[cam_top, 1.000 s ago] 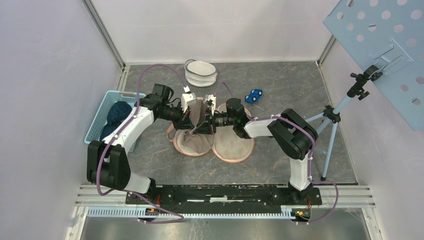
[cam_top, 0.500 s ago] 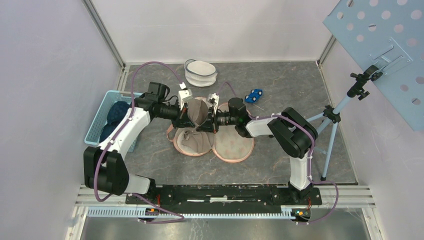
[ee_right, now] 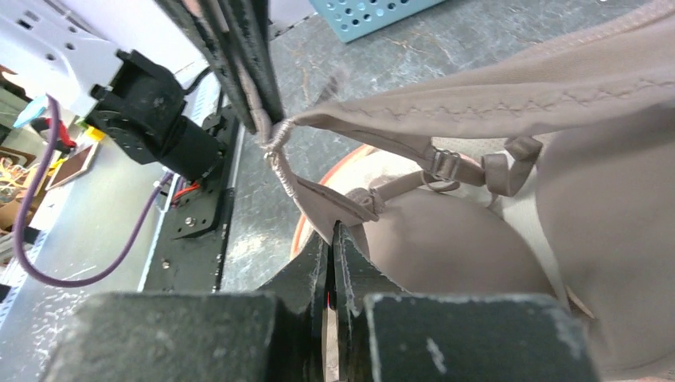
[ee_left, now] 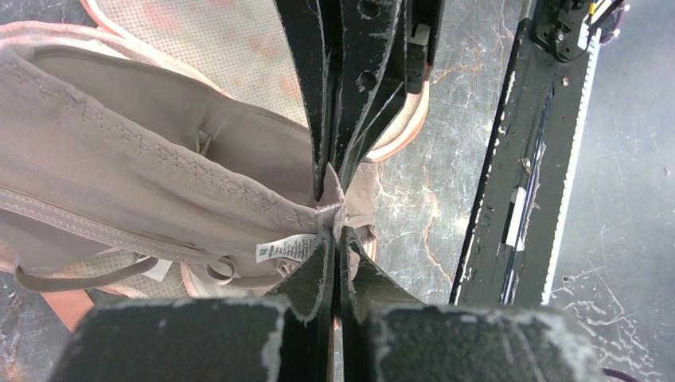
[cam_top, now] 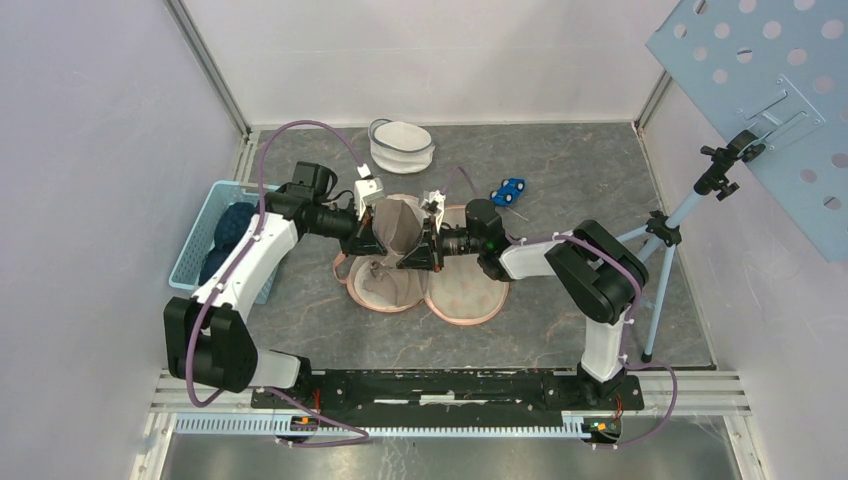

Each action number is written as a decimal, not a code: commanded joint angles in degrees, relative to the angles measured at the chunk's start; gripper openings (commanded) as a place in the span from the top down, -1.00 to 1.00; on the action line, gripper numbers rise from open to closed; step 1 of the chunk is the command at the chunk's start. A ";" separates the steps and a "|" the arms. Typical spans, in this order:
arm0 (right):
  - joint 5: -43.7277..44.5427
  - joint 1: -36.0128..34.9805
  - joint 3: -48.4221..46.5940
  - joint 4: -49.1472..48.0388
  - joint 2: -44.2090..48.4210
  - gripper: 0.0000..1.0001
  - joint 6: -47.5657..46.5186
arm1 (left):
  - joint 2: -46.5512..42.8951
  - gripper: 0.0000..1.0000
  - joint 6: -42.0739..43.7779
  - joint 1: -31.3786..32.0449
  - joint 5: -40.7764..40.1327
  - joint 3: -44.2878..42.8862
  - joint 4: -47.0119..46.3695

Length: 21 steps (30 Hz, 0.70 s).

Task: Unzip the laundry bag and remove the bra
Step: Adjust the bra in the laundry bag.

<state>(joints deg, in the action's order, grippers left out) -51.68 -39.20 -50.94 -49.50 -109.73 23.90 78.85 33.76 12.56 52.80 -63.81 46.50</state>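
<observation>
The taupe bra (cam_top: 397, 222) hangs stretched between my two grippers above the opened pink-rimmed mesh laundry bag (cam_top: 468, 297), which lies flat on the table as two discs. My left gripper (cam_top: 386, 246) is shut on a bunched end of the bra's band (ee_left: 338, 213), beside a white care label (ee_left: 284, 248). My right gripper (cam_top: 402, 259) is shut on a fabric tab of the bra (ee_right: 338, 208) just below that bunch. The two sets of fingertips almost meet. In the left wrist view the cup fabric (ee_left: 143, 159) spreads left over the bag's mesh (ee_left: 199, 32).
A blue basket (cam_top: 196, 232) with dark blue cloth stands at the left. A white round mesh container (cam_top: 402, 146) is at the back, with a blue toy car (cam_top: 510, 190) to its right. A tripod (cam_top: 668, 228) stands at the right, and the black base rail (cam_top: 440, 388) runs along the near edge.
The left wrist has risen slightly, and the right wrist has barely moved. The bra has come up with the left wrist and spread wider.
</observation>
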 commanded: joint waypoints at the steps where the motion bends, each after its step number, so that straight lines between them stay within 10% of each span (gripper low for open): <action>1: -2.94 0.59 1.37 -2.42 5.03 0.91 -0.28 | -2.58 0.95 7.55 -0.16 -1.73 -1.77 5.06; 6: -2.40 0.37 0.77 3.68 5.77 1.00 -3.77 | -2.40 0.95 9.08 -0.08 -2.69 -0.61 4.74; 11: -2.25 0.52 -4.22 18.05 5.13 0.05 -12.56 | -3.85 0.95 15.35 1.24 -3.02 -0.83 9.34; 21: 13.41 3.80 -16.85 24.87 3.40 -0.18 -20.45 | -8.22 0.95 22.57 2.03 -3.93 1.49 13.27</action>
<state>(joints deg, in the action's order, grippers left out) -46.46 -36.10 -62.41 -27.05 -105.69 8.58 72.49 50.41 14.31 48.88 -63.22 57.54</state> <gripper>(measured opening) 0.578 0.045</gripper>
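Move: About 10 cm ahead of the right hand and 6 cm below, straight out, sits the bra's far cup. Its near cup lies roughly 2 cm back and 1 cm left of that hand, at the same height as the far cup, and the laundry bag's empty half is some 15 cm to the right, 3 cm ahead and 8 cm down. From the left hand, which pinches the band's edge by the tag, the far cup is about 9 cm ahead, 4 cm right and 11 cm lower. Letting go of the bra's band, the right hand first eases back and up a little, dips again, then opens its fingers a bit over halfway and swings forward some 7 cm, rising about 3 cm, towards the far cup. The left hand keeps its pinch on the band's edge, draws it back about 3.5 cm and slightly left, and turns roughly 10 degrees clockwise. ##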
